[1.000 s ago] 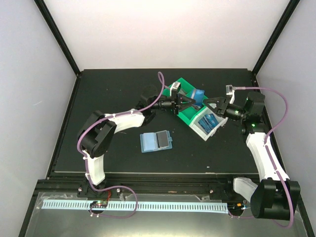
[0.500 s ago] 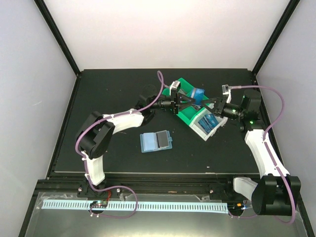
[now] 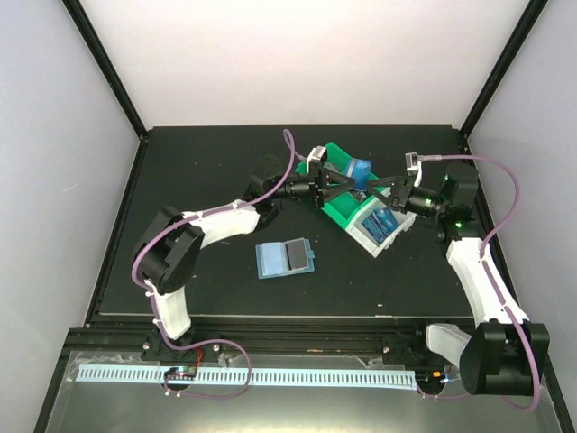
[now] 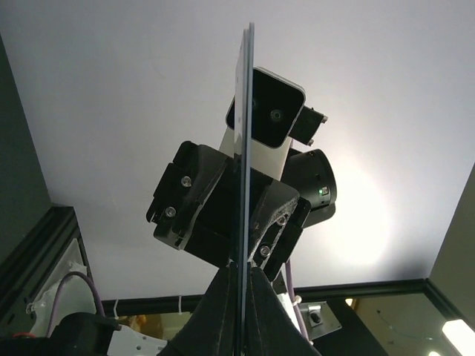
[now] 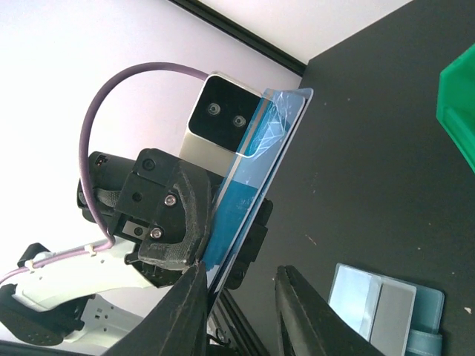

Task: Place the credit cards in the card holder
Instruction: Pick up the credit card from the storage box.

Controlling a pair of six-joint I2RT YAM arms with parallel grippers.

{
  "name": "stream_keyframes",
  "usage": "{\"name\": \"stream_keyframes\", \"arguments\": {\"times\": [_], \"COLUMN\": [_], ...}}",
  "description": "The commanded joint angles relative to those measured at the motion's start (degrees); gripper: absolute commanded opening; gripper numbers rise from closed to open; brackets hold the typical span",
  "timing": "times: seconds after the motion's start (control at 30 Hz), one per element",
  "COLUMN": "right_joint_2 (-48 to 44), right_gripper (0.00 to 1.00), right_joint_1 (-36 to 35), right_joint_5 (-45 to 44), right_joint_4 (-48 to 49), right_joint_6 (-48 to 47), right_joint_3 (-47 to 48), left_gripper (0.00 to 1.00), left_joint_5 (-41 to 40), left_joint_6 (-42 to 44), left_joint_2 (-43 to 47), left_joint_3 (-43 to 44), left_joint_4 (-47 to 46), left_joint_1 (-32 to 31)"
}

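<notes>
My left gripper (image 3: pixel 340 186) is shut on a blue credit card (image 3: pixel 362 170) and holds it in the air above the green bin. In the left wrist view the card (image 4: pixel 243 133) stands edge-on between the left fingertips (image 4: pixel 231 276). My right gripper (image 3: pixel 377 187) faces it from the right. Its jaws (image 5: pixel 241 268) stand open at the card's (image 5: pixel 249 200) free end, the card's edge by one finger (image 5: pixel 189 311) and a gap to the other. More blue credit cards (image 3: pixel 382 219) lie in the white bin. The card holder (image 3: pixel 284 258) lies open on the table, also visible from the right wrist (image 5: pixel 382 308).
A green bin (image 3: pixel 337 214) and a white bin (image 3: pixel 362 236) sit together at the back right of the black table, under both grippers. The green bin's corner (image 5: pixel 462 89) shows in the right wrist view. Black frame posts stand at the table's back corners.
The right gripper has moved left up to the held card, its jaws narrowing and then widening a little. The left arm has shifted slightly farther back with the card.
</notes>
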State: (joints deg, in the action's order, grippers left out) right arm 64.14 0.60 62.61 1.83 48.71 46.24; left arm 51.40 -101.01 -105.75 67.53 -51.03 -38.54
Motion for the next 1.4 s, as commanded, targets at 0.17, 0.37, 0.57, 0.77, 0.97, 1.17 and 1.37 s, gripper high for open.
{"name": "stream_keyframes", "arguments": {"times": [0.17,0.37,0.57,0.77,0.97,1.17,1.37], "right_joint_2": [-0.56,-0.29,-0.22,2.12,5.37,7.62,11.01], "right_gripper": [0.29,0.28,0.28,0.23,0.22,0.22,0.21], "right_joint_1": [-0.10,-0.15,-0.21,-1.13,-3.97,-6.29,-9.34], "right_joint_5": [-0.59,-0.36,-0.33,-0.63,-0.34,0.03,0.12], "right_joint_4": [1.39,2.59,5.07,2.28,6.79,14.88,23.31], "right_joint_6": [1.77,2.78,5.29,7.01,11.58,17.46,24.17], "right_joint_3": [-1.14,-1.39,-1.90,0.66,2.25,3.43,5.91], "left_gripper": [0.02,0.01,0.01,0.02,0.02,0.02,0.01], "left_joint_5": [0.00,-0.40,-0.26,0.61,1.88,4.05,5.44], "left_joint_6": [-2.30,-2.97,-3.39,-1.87,1.27,6.12,13.02], "left_joint_2": [5.35,5.91,5.81,6.27,7.50,9.31,11.90], "left_joint_3": [0.13,-0.20,0.21,1.07,1.85,2.50,0.55], "left_joint_4": [-8.51,-9.94,-11.25,-11.09,-9.86,-5.81,2.36], "left_joint_1": [-0.22,-0.22,-0.22,-0.44,-0.41,-0.49,-0.51]}}
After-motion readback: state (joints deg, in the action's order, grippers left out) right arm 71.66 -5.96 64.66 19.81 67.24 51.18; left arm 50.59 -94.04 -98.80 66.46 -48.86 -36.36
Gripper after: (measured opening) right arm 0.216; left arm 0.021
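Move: The left hand still pinches the blue credit cards, whose middle lies about 3 cm ahead of it and 1 cm to its right. From the right fingers, nearly level, that middle is some 3 cm to the left and 3 cm ahead. Well below the right hand, the storage box's white compartment is about 7 cm right and 5 cm back, while the open card holder is roughly 16 cm left and 13 cm back. With its tips at the near end of the cards, the right gripper narrows slightly, follows them about 4 cm left and 4 cm up, edges a centimetre forward, and turns some 10 degrees. The left hand keeps its pinch, rising about 4 cm and then also drawing nearly 3 cm left, rolling the cards' forward ends up about 10 degrees. ##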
